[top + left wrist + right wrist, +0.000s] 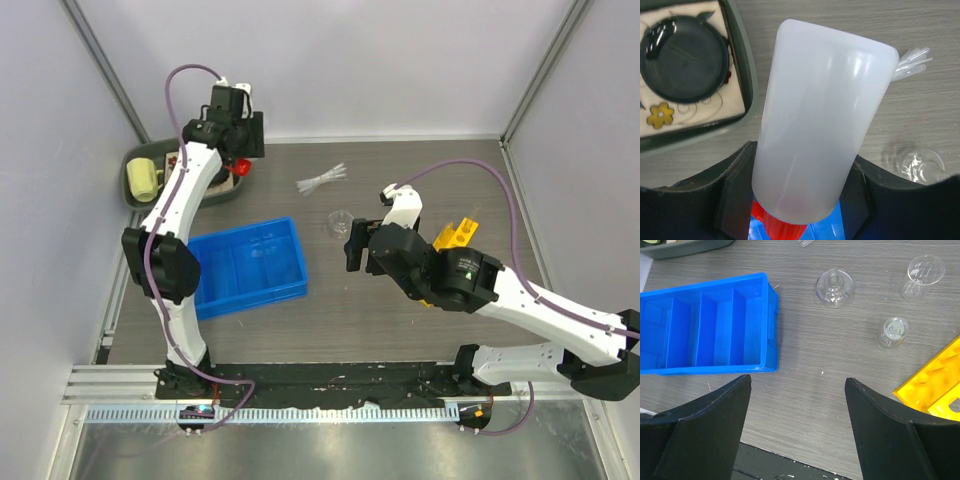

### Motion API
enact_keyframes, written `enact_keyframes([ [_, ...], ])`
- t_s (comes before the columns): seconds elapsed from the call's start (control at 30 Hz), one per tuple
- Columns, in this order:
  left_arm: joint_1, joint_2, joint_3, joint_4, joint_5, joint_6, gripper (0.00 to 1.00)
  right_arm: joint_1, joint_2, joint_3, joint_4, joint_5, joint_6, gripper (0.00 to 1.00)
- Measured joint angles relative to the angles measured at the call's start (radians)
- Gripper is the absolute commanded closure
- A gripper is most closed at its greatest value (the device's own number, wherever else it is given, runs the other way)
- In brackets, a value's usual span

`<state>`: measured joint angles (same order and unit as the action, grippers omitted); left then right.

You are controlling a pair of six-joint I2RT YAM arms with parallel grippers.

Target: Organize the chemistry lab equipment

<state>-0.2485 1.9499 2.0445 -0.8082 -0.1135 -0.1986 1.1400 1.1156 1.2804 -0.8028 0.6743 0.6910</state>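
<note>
My left gripper (236, 152) (803, 165) is shut on the white squeeze bottle (825, 110), gripping its body near the red cap (782, 227) (241, 165), beside the grey tray. Thin clear pipettes (322, 180) (912, 62) lie on the table behind the middle. My right gripper (354, 246) (796, 381) is open and empty above the table, right of the blue bin (248, 264) (705, 325). Three small clear glass beakers (835, 287) (893, 332) (922, 272) stand ahead of it; one shows in the top view (340, 222). The yellow rack (455, 235) (935, 385) lies to its right.
A grey tray (135, 195) (740, 75) at the far left holds a yellow mug (143, 178) and a round black object (685, 57). The blue bin has several compartments. Cage walls stand at the left, back and right.
</note>
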Motion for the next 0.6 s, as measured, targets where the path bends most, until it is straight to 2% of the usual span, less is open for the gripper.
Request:
enact_keyframes([
  [0.1, 0.0, -0.047, -0.05, -0.021, -0.01, -0.065, 0.59, 0.006, -0.004, 0.0, -0.008, 0.002, 0.003, 0.19],
  [0.3, -0.039, -0.143, -0.248, -0.084, -0.061, -0.217, 0.59, 0.042, -0.023, -0.002, -0.03, 0.014, 0.027, 0.19],
  [0.6, -0.264, -0.292, -0.521, -0.166, -0.181, -0.446, 0.58, 0.121, -0.051, -0.071, -0.045, 0.052, 0.093, 0.2],
])
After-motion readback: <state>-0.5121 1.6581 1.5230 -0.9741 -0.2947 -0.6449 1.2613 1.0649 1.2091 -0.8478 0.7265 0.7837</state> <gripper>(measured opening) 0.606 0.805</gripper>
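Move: The wash bottle is already pinched in the left hand, raised well off the table. The blue tray's middle lies about 19 cm back, 8 cm left and 22 cm below that hand. The grey tray with the black pan is some 8 cm ahead and 20 cm left, the plastic droppers 6 cm ahead and 15 cm right, the round glass 7 cm back and 19 cm right. From the right hand, the blue tray's middle is roughly 10 cm ahead, 28 cm left and 26 cm down. Keeping its pinch on the bottle, the left hand draws back about 16 cm and sinks some 8 cm towards the right-hand end of the blue tray, easing a few centimetres to the right late on. Its fingers tip further down, nearly 20 degrees, with a slight counter-clockwise turn. The empty right hand backs off some 3 cm, still open, sinking slightly. ##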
